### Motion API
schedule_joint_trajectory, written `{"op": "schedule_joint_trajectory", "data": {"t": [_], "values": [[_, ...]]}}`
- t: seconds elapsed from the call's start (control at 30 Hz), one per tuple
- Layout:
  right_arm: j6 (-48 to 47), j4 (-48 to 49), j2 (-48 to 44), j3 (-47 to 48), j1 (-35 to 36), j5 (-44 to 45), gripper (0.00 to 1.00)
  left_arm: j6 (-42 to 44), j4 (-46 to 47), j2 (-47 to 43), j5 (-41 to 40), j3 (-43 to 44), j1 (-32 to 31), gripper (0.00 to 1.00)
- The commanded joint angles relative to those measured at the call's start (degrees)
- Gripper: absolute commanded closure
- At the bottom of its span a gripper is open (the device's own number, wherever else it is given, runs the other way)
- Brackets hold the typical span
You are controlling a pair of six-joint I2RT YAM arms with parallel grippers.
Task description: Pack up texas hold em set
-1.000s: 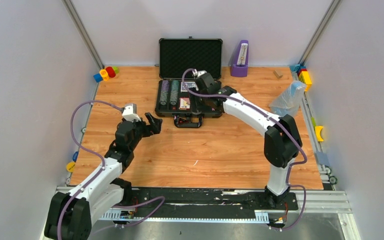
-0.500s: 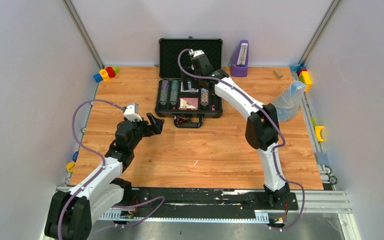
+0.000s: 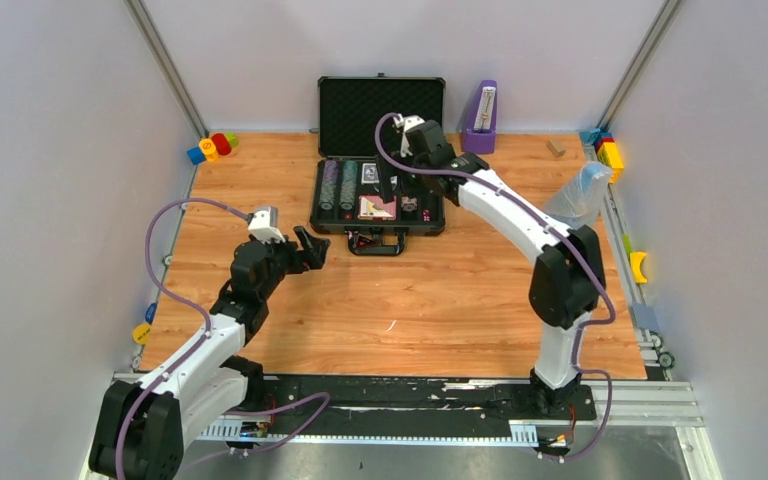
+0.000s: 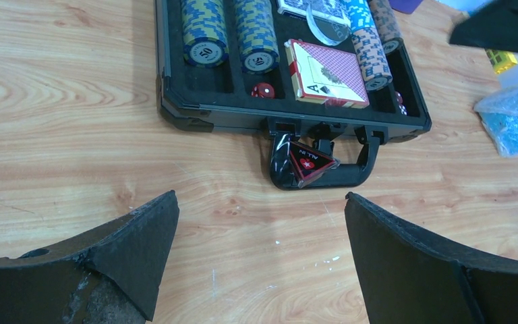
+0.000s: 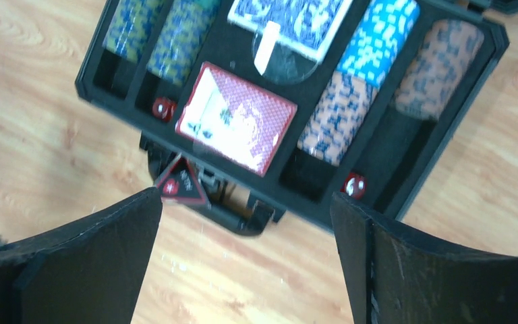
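Observation:
The black briefcase (image 3: 322, 195) lies open at the back centre with its foam lid (image 3: 380, 103) upright. In its base sit rows of poker chips (image 5: 378, 40), a red deck (image 5: 236, 125), a blue deck (image 5: 297, 17) and red dice (image 5: 354, 183). A handle (image 4: 357, 175) with a triangular tag (image 4: 310, 162) faces the arms. My right gripper (image 3: 400, 188) (image 5: 245, 196) hovers open above the case's front edge, holding nothing. Off to the left of the case, my left gripper (image 3: 305, 248) (image 4: 260, 199) stands open and empty over bare wood.
A purple metronome (image 3: 479, 118) stands right of the lid. A clear plastic bag (image 3: 577, 197) lies at the right edge. Coloured blocks sit at the back left corner (image 3: 212, 146) and back right corner (image 3: 608, 150).
My right gripper has opened wide and shifted above the case, first back toward the lid, then right. The red deck now lies uncovered in the tray. The left arm has stayed put.

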Motion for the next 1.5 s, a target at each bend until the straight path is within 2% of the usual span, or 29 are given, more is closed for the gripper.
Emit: {"op": "schedule_joint_trajectory", "data": {"t": [0.0, 0.2, 0.33, 0.4, 0.5, 0.63, 0.77, 0.93, 1.13, 1.2, 1.33, 1.47], "values": [[-0.6, 2.8, -10.5, -9.1, 0.5, -3.1, 0.02, 1.1, 3.4, 0.5, 0.9, 0.7, 0.2, 0.00], [-1.3, 10.1, -22.0, -24.4, 0.5, -4.0, 0.02, 0.3, 4.5, 3.4, 2.5, 1.4, 0.2, 0.00], [-1.0, 23.5, -31.1, -37.2, 0.5, -12.9, 0.00, 0.3, 4.6, 4.2, 2.9, 1.7, 0.2, 0.00], [0.1, 30.8, -34.4, -42.0, 0.5, -13.9, 0.00, 0.2, 4.6, 4.3, 2.9, 1.6, 0.2, 0.00], [-1.1, 39.7, -34.8, -45.9, 0.5, -16.5, 0.00, 0.1, 4.6, 4.2, 3.1, 1.7, 0.2, 0.00], [0.0, 37.3, -31.4, -42.8, 0.5, -20.9, 0.00, 0.2, 3.4, 2.5, 3.1, 1.6, 0.2, 0.01], [0.6, 35.3, -33.3, -41.3, 0.4, -14.8, 0.00, 0.5, 3.2, -1.0, 1.7, 0.4, 0.2, 0.00], [-0.8, 44.7, -40.5, -49.9, 0.4, -14.7, 0.00, 0.3, 3.6, -1.2, 1.6, 0.0, 0.2, 0.00], [1.6, 40.2, -41.5, -51.4, 0.4, -11.4, 0.02, -4.4, 5.7, 2.2, 0.2, 0.1, 0.2, 0.00], [2.1, 41.4, -44.6, -55.1, 0.4, -10.2, 0.02, -5.8, 7.0, 2.3, 0.2, 0.0, 0.2, 0.00], [3.7, 43.2, -50.4, -62.1, 0.4, -5.7, 0.00, -12.3, 2.6, 1.6, -6.9, 0.2, 0.2, 0.00], [5.6, 43.4, -55.2, -67.4, 0.4, -5.3, 0.00, -18.2, 2.8, 3.0, -3.9, 1.1, 0.2, 0.07]]}}
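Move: The clear disc, already released, lies in the open case about 9 cm ahead of the right hand, 2 cm left and 9 cm below it. From that hand, the red card deck is some 4 cm ahead and 4 cm left, 10 cm down; the ALL IN button in the case handle is 5 cm back, 7 cm left and about 14 cm down. From the left hand, the disc is roughly 23 cm ahead, 15 cm right and 9 cm below. The clear disc is left behind in the case as the empty right hand, fingers staying wide open, draws back over the case's front edge, some 14 cm back and half as far right; midway it pauses to rise and tip its fingers up by about 30 degrees, then sinks partway. The open left hand bobs slightly down and up near its place, finally rolling a little. ##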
